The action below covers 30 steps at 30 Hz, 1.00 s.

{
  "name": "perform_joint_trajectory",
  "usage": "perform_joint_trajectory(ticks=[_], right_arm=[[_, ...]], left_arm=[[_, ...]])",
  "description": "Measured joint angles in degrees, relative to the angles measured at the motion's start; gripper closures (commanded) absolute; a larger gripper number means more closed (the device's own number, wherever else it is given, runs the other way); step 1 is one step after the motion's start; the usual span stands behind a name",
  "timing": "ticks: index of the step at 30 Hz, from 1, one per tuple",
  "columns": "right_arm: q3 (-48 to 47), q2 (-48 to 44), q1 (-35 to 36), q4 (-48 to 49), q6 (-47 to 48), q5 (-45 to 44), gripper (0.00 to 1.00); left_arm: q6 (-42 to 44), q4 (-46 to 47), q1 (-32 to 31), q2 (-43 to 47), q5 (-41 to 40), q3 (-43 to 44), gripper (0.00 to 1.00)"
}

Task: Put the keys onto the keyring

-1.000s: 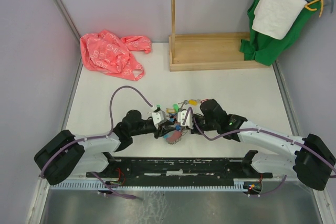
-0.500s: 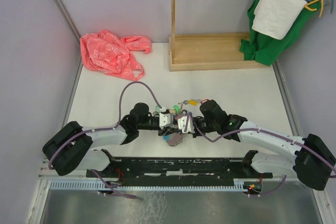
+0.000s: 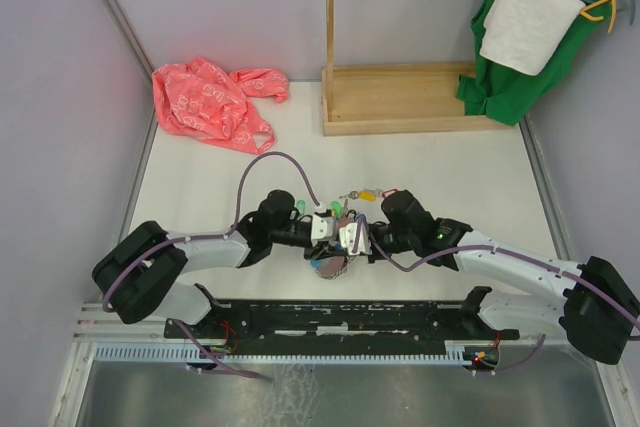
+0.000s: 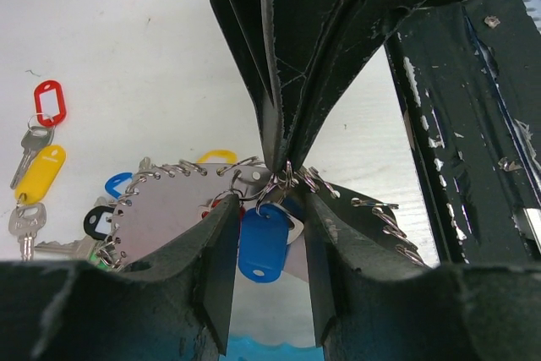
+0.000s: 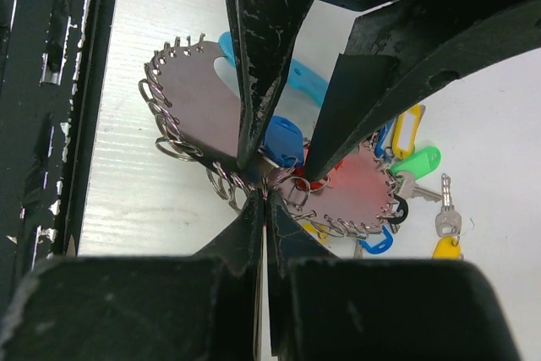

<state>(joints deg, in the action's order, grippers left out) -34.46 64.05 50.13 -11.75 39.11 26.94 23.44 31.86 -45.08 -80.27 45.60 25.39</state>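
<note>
The keyring (image 4: 169, 209) is a grey round loop edged with small wire rings, held up off the white table at the grippers' fingertips. My right gripper (image 5: 264, 194) is shut, pinching a small ring at the keyring's edge. My left gripper (image 4: 270, 205) faces it, open, its fingers on either side of a blue tag (image 4: 264, 243) that hangs from those rings. Loose keys with a red tag (image 4: 49, 103) and a yellow tag (image 4: 42, 171) lie beside the keyring. More tags, green (image 5: 416, 162) and yellow (image 5: 406, 128), fan out past the loop.
A pink plastic bag (image 3: 210, 102) lies at the back left. A wooden stand (image 3: 400, 97) is at the back centre. A green cloth (image 3: 510, 82) and a white towel (image 3: 528, 19) hang at the back right. The black base rail (image 3: 340, 317) runs along the near edge.
My left arm has swung right and forward until its gripper meets the right one at the keyring, and its jaws have widened a little. The right arm has barely moved.
</note>
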Motion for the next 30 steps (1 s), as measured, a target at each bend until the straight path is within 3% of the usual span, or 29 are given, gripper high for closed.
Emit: perform_joint_trajectory(ticks=[6,13,22,30], right_arm=[[0.0,0.0,0.0,-0.4,0.0,0.0,0.99],[0.0,0.0,0.0,-0.8,-0.1,-0.4,0.99],[2.0,-2.7,-0.3,2.2,-3.9,-2.9,0.99],[8.2,-7.0,-0.9,12.0,-9.9,-2.9,0.99]], left_arm=[[0.3,-2.1,0.0,-0.8,1.5,1.6,0.68],[0.9,-4.9,0.1,-0.8,1.7,2.5,0.97],[-0.9,-5.8,0.3,-0.7,1.1,3.5,0.97],[-8.5,1.4,0.5,0.5,-0.2,-0.2,0.97]])
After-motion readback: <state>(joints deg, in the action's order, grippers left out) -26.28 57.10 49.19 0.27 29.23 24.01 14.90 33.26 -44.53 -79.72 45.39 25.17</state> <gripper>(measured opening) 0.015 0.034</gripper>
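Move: The blue key tag, with its ring at the keyring's rim, lies between my open left fingers, its middle about 2 cm straight below them. Of my left hand, the red tag is about 2 cm ahead, 1 cm right and 2 cm below; on the table some 7 cm lower, the green tag lies 8 cm ahead and 2 cm left, the yellow tag 10 cm ahead and 6 cm right. From my right hand, the blue tag is about 2 cm left, level fore-and-aft, and 2 cm below. I shut my half-open left fingers on the small metal ring at the top of the blue tag, right beside my right fingertips, keeping that hand practically in place. My right hand keeps its closed pinch on the keyring's rim, then eases about 1 cm up and slightly forward, its fingers tipping up and turning clockwise roughly 10 degrees, while my left rolls slightly. ##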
